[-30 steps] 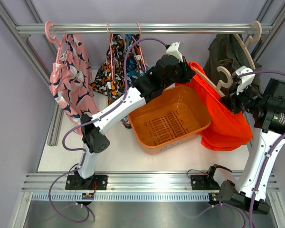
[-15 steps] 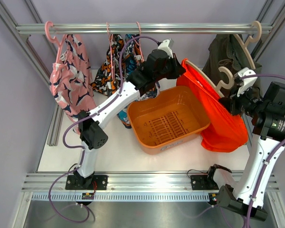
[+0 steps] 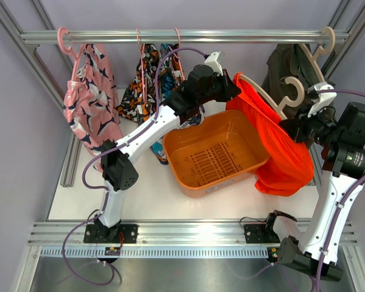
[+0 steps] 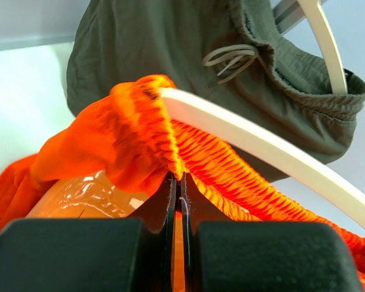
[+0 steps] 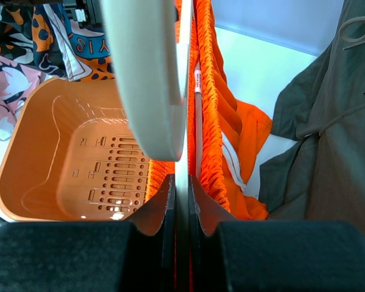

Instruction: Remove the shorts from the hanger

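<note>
The bright orange-red shorts [image 3: 280, 152] hang by the waistband on a cream hanger [image 3: 264, 97] held off the rail, over the right side of the basket. My left gripper [image 3: 231, 82] is shut on the waistband's left end [image 4: 128, 134], right at the hanger's tip [image 4: 261, 146]. My right gripper [image 3: 295, 126] is shut on the hanger [image 5: 146, 79] below its hook, with orange waistband [image 5: 213, 121] just beside the jaws. The olive green shorts [image 3: 286, 67] hang on a second cream hanger [image 3: 319, 55] on the rail behind.
An orange plastic basket [image 3: 188, 137] stands under the left arm. A pink printed pair [image 3: 88, 100] and two busy blue and orange printed pairs [image 3: 146, 82] hang on pink hangers at the left of the metal rail [image 3: 231, 36]. Frame posts stand at both sides.
My left gripper has moved left and back with the waistband end in it, stretching it along the hanger. My right gripper has shifted the hanger slightly up and right.
</note>
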Robot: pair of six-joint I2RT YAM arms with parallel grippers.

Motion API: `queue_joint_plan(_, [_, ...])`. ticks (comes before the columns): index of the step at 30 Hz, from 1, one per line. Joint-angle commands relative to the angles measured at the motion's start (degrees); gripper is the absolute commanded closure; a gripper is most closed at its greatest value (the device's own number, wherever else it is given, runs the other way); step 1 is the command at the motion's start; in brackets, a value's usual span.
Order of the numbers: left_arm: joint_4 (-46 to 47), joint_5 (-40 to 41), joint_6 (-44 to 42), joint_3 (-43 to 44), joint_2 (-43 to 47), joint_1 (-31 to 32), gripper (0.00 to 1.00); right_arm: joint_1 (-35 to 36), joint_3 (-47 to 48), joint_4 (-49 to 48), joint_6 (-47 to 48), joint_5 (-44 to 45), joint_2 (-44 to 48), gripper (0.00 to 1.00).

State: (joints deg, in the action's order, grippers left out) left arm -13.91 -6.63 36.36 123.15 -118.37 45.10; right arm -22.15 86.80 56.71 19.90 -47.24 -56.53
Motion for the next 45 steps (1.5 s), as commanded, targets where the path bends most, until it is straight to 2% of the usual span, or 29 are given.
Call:
queue_joint_plan(1, [-4.8, 1.9, 2.3, -0.1, -2.3, -2.4, 1.00, -0.3, 5.0, -6.1, 0.3, -4.3, 1.5, 1.00])
queue_joint_plan(8, [-14.8, 4.4, 1.9, 8.0, -6.3, -4.6, 1.00, -0.3, 7.5, -4.8, 0.1, -6.5, 2.1, 1.00])
queue_joint_plan(12, [-15.4, 4.9, 1.9, 8.1, -6.6, -5.6, 1.00, -0.3, 8.1, -3.2, 1.2, -7.2, 2.2, 1.00])
queue_joint_plan(21, [-16.1, 6.4, 4.2, 8.8, -5.6, -9.7, 1.00, -0.3, 8.4, 9.0, 12.1, -6.8, 3.3, 1.00])
queue_joint_plan(30, [-16.6, 6.4, 4.9, 9.1, -6.5, -10.5, 1.00, -0.3, 8.7, 18.1, 21.5, -12.8, 4.4, 1.00])
queue_joint_plan(32, [-15.9, 5.8, 4.7, 8.8, -6.6, -10.6, 1.00, -0.3, 7.9, 16.8, 20.1, -11.8, 4.5, 1.00])
queue_joint_plan(33, [-13.3, 4.7, 4.5, 8.1, -6.4, -10.5, 1.00, -0.3, 7.2, 12.1, 17.8, -9.6, 4.8, 1.00])
queue_joint_plan(35, [-9.0, 0.8, 3.6, 3.7, -4.5, -9.7, 1.00, -0.3, 5.0, 7.4, 11.1, -7.5, 4.9, 1.00])
queue_joint_plan(36, [-5.4, -0.3, 3.1, 2.2, -3.9, -9.2, 1.00, -0.3, 4.0, 1.8, 5.6, -5.8, 4.8, 1.00])
queue_joint_plan(39, [0.9, -6.0, 1.3, -3.2, -1.3, -7.0, 1.00, -0.3, 1.4, -6.7, -2.2, -1.4, 3.2, 1.00])
queue_joint_plan(40, [5.3, -8.5, 1.1, -6.1, -0.4, -5.7, 1.00, -0.3, 1.0, -8.0, -3.5, -0.2, 2.6, 1.00])
queue_joint_plan(45, [15.6, -15.8, 1.0, -11.3, 3.5, -1.9, 1.00, -0.3, 2.0, -12.1, -5.6, 3.4, -3.2, 1.00])
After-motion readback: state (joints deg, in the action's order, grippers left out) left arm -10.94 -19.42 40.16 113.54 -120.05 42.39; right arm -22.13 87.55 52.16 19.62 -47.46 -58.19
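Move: The left hand already pinches the waistband of the red-orange shorts. The hanger's left end, still inside it, lies about 4 cm ahead, 2 cm right and 2 cm above; the shorts' bulk sags some 13 cm right, 6 cm back and 10 cm down. The orange basket is 25 cm below, 4 cm left, level fore-and-aft; the green shorts about 10 cm ahead, 22 cm right, 7 cm down. From the right hand, gripping the hanger, that end lies 18 cm ahead, 16 cm left, at about its height. Still pinching the waistband, the left hand peels it down off the hanger's left end by about 8 cm, first edging 3 to 4 cm left and a little forward, then drawing back, fingers tipping down some 15 degrees. The right hand keeps its grip on the hanger, eases back and left about 5 cm, then swings forward and right about 7 cm. ##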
